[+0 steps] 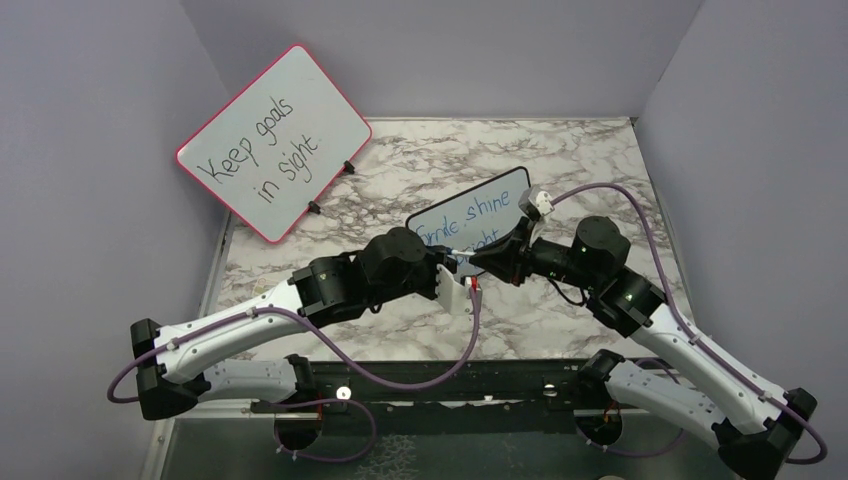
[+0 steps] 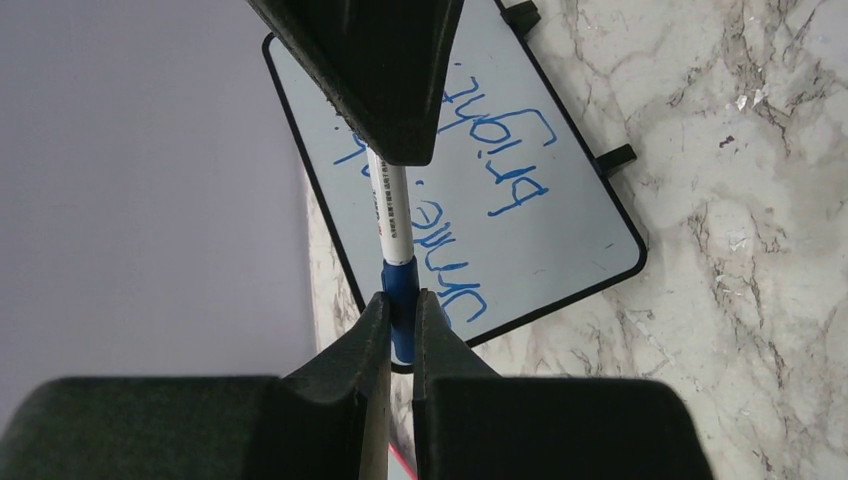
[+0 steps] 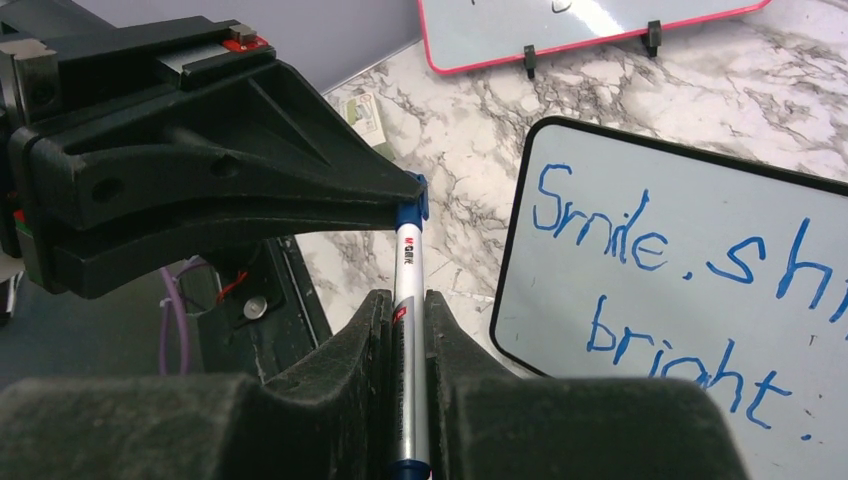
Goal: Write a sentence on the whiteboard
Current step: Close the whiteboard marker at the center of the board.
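The black-framed whiteboard (image 1: 470, 215) (image 2: 570, 190) (image 3: 690, 280) stands on the marble table. On it stands the sentence (image 3: 640, 235) (image 2: 500, 170) in blue, "Smile, shine bright." in two lines. Just in front of the board both grippers meet on one marker (image 2: 395, 210) (image 3: 410, 270). My left gripper (image 1: 452, 260) (image 2: 402, 305) is shut on the blue cap (image 2: 402, 300) (image 3: 411, 212) at the marker's end. My right gripper (image 1: 485, 262) (image 3: 408, 305) is shut on the silver barrel. The marker hangs above the table, level between the two, and its tip is hidden.
A larger red-framed board (image 1: 275, 140) (image 3: 560, 30) reading "Keep goals in sight" leans at the back left. Purple walls close in the table on three sides. A black rail (image 1: 430, 385) with the arm bases runs along the near edge.
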`<action>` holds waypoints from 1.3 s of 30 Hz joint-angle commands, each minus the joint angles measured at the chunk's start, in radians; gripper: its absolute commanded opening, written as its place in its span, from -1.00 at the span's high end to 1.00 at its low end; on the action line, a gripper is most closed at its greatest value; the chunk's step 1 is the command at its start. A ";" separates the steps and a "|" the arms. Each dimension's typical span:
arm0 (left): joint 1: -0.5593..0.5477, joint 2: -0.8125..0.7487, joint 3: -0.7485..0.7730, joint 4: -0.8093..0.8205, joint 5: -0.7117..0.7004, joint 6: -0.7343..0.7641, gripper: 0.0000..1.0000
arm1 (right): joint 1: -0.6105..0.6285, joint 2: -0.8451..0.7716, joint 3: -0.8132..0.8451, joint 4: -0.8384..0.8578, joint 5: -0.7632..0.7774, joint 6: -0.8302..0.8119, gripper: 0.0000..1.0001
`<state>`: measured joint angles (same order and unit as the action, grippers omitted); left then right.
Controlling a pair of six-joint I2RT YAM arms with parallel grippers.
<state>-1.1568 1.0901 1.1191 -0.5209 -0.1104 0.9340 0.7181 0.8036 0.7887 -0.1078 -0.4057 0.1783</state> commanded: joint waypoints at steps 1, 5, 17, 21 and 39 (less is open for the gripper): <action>-0.081 0.016 0.064 0.078 0.056 0.027 1.00 | -0.005 0.053 0.025 0.029 -0.033 0.017 0.99; -0.101 0.020 0.072 0.092 0.019 0.028 1.00 | -0.005 0.051 0.007 0.046 0.012 0.038 0.99; -0.100 -0.062 -0.050 0.117 -0.148 -0.021 0.57 | -0.005 -0.024 -0.067 0.099 0.130 0.036 0.99; -0.100 -0.079 -0.079 0.116 -0.181 -0.021 0.29 | -0.005 -0.036 -0.072 0.099 0.126 0.050 0.99; 0.070 -0.035 -0.076 0.157 0.015 -0.044 0.15 | -0.005 -0.066 -0.082 0.134 0.064 0.101 0.99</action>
<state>-1.1183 1.0382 1.0225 -0.3943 -0.2157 0.9096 0.7170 0.7494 0.7151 -0.0200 -0.3111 0.2592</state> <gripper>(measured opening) 0.422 0.171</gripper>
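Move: Between the left fingertips sits the blue cap, already at the marker's end. The marker's white body lies about 7 cm to that hand's right and 1 cm back, gripped by the right fingers. The whiteboard with the blue writing lies roughly 12 cm ahead, 7 cm right and 20 cm below. From the right hand, the cap is some 7 cm left and 2 cm ahead, about level; the whiteboard is about 13 cm ahead, 20 cm below. Holding the cap on the marker almost in place at first, the left hand then opens its fingers, lets go of the cap while easing about 1 cm back and up, and sinks again as it sweeps some 3.5 cm forward and 2 cm left, away from the cap. The right hand keeps its grip on the marker, shifting about 1 cm right and forward. ##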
